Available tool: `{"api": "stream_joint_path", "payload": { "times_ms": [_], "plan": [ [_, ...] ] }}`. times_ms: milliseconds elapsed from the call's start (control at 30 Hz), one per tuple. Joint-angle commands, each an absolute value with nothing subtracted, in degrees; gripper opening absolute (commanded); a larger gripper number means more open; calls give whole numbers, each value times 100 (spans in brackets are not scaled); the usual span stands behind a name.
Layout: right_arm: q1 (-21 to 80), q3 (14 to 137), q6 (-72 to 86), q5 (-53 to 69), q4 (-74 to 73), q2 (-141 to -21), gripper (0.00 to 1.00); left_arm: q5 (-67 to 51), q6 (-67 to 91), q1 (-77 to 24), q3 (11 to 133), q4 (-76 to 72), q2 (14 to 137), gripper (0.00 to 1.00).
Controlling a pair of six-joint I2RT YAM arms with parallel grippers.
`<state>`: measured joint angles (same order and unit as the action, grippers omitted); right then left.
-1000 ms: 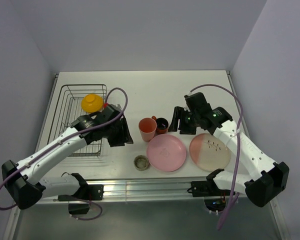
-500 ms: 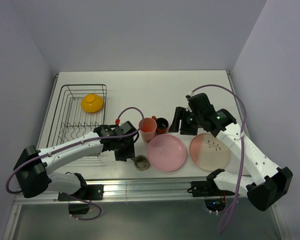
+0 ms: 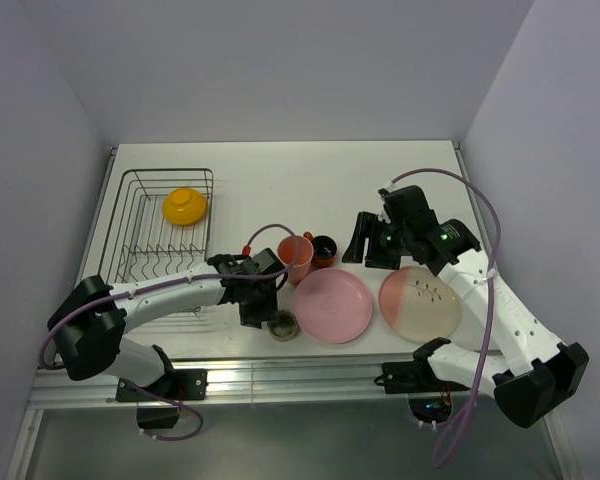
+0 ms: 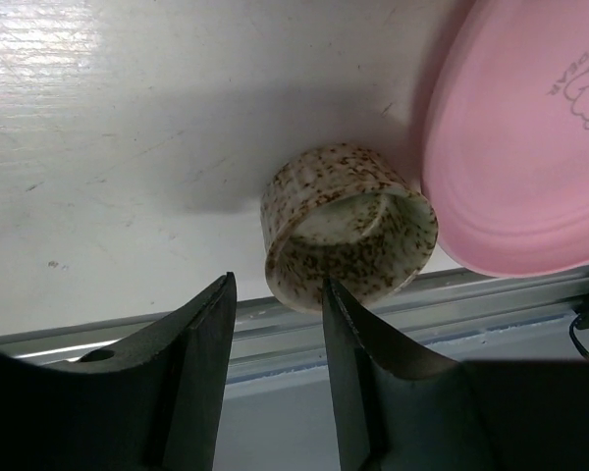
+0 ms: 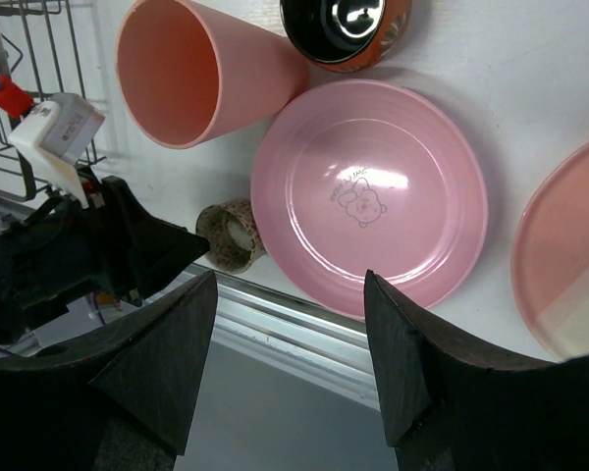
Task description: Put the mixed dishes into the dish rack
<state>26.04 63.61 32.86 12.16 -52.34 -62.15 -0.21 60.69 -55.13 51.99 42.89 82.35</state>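
Observation:
The small speckled beige cup (image 3: 281,324) stands near the table's front edge, left of the pink plate (image 3: 332,305). My left gripper (image 3: 263,305) is low beside it and open. In the left wrist view the speckled cup (image 4: 348,226) sits just past the fingertips of the left gripper (image 4: 278,294), not between them. The pink tumbler (image 3: 296,256) and dark red-brown cup (image 3: 324,248) stand behind the pink plate. My right gripper (image 3: 365,240) hovers open to their right, holding nothing. The pink-and-cream plate (image 3: 420,303) lies to the right. The orange-yellow bowl (image 3: 185,205) rests upside down in the dish rack (image 3: 140,250).
A metal rail (image 3: 310,375) runs along the table's front edge, close to the speckled cup. The right wrist view shows the tumbler (image 5: 191,74), the pink plate (image 5: 370,196), the speckled cup (image 5: 231,235) and my left gripper's black fingers (image 5: 128,250).
My left arm has swung from the rack's right side toward the front edge and come down beside the speckled cup. The right gripper has barely moved.

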Motion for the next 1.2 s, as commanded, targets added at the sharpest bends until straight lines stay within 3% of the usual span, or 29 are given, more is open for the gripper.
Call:
{"api": "stream_joint_path", "payload": {
  "times_ms": [0,600,667,700,933,1167],
  "plan": [
    [2514,6434,3155,1266,-5317,-5986,69,-123,6012,-5555,5124,4017,8323,46],
    [2487,6372,3278,1336,-5300,-5810,69,-237,5924,-5563,4825,3621,8429,26],
    [2487,6372,3278,1371,-5300,-5801,69,-220,5906,-5563,4843,3639,8394,5],
    [2487,6372,3278,1406,-5300,-5809,69,-185,5906,-5563,4878,3726,8367,0],
    [2496,6512,3103,2205,-5221,-6011,70,-35,5985,-5563,5071,4551,7533,0],
    [2575,7460,2962,2987,-5440,-6258,72,-123,5977,-5563,5966,5054,6357,0]
  ]
}}
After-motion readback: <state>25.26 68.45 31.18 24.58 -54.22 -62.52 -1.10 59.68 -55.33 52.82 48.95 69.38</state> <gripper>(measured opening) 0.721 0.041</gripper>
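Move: The small speckled cup stands just right of the left hand, its middle about 3 cm to the right, level in reach and some 3 cm below the fingertips. The pink plate's middle lies about 14 cm right and 4 cm farther out from that hand. The tall pink cup is about 6 cm right and 13 cm out, with the dark mug some 12 cm right and 15 cm out. From the right hand, the speckled cup is about 15 cm left, 8 cm back and 18 cm below. The left fingers pinch the left wall of the speckled cup at its rim: the open hand, pointing down, sinks about 2 cm while closing, shuts fully on the wall, then lifts the cup straight up some 7 cm, tilting slightly. The empty right hand, fingers staying open, rises nearly 4 cm and drifts left and back, most of it late on. ##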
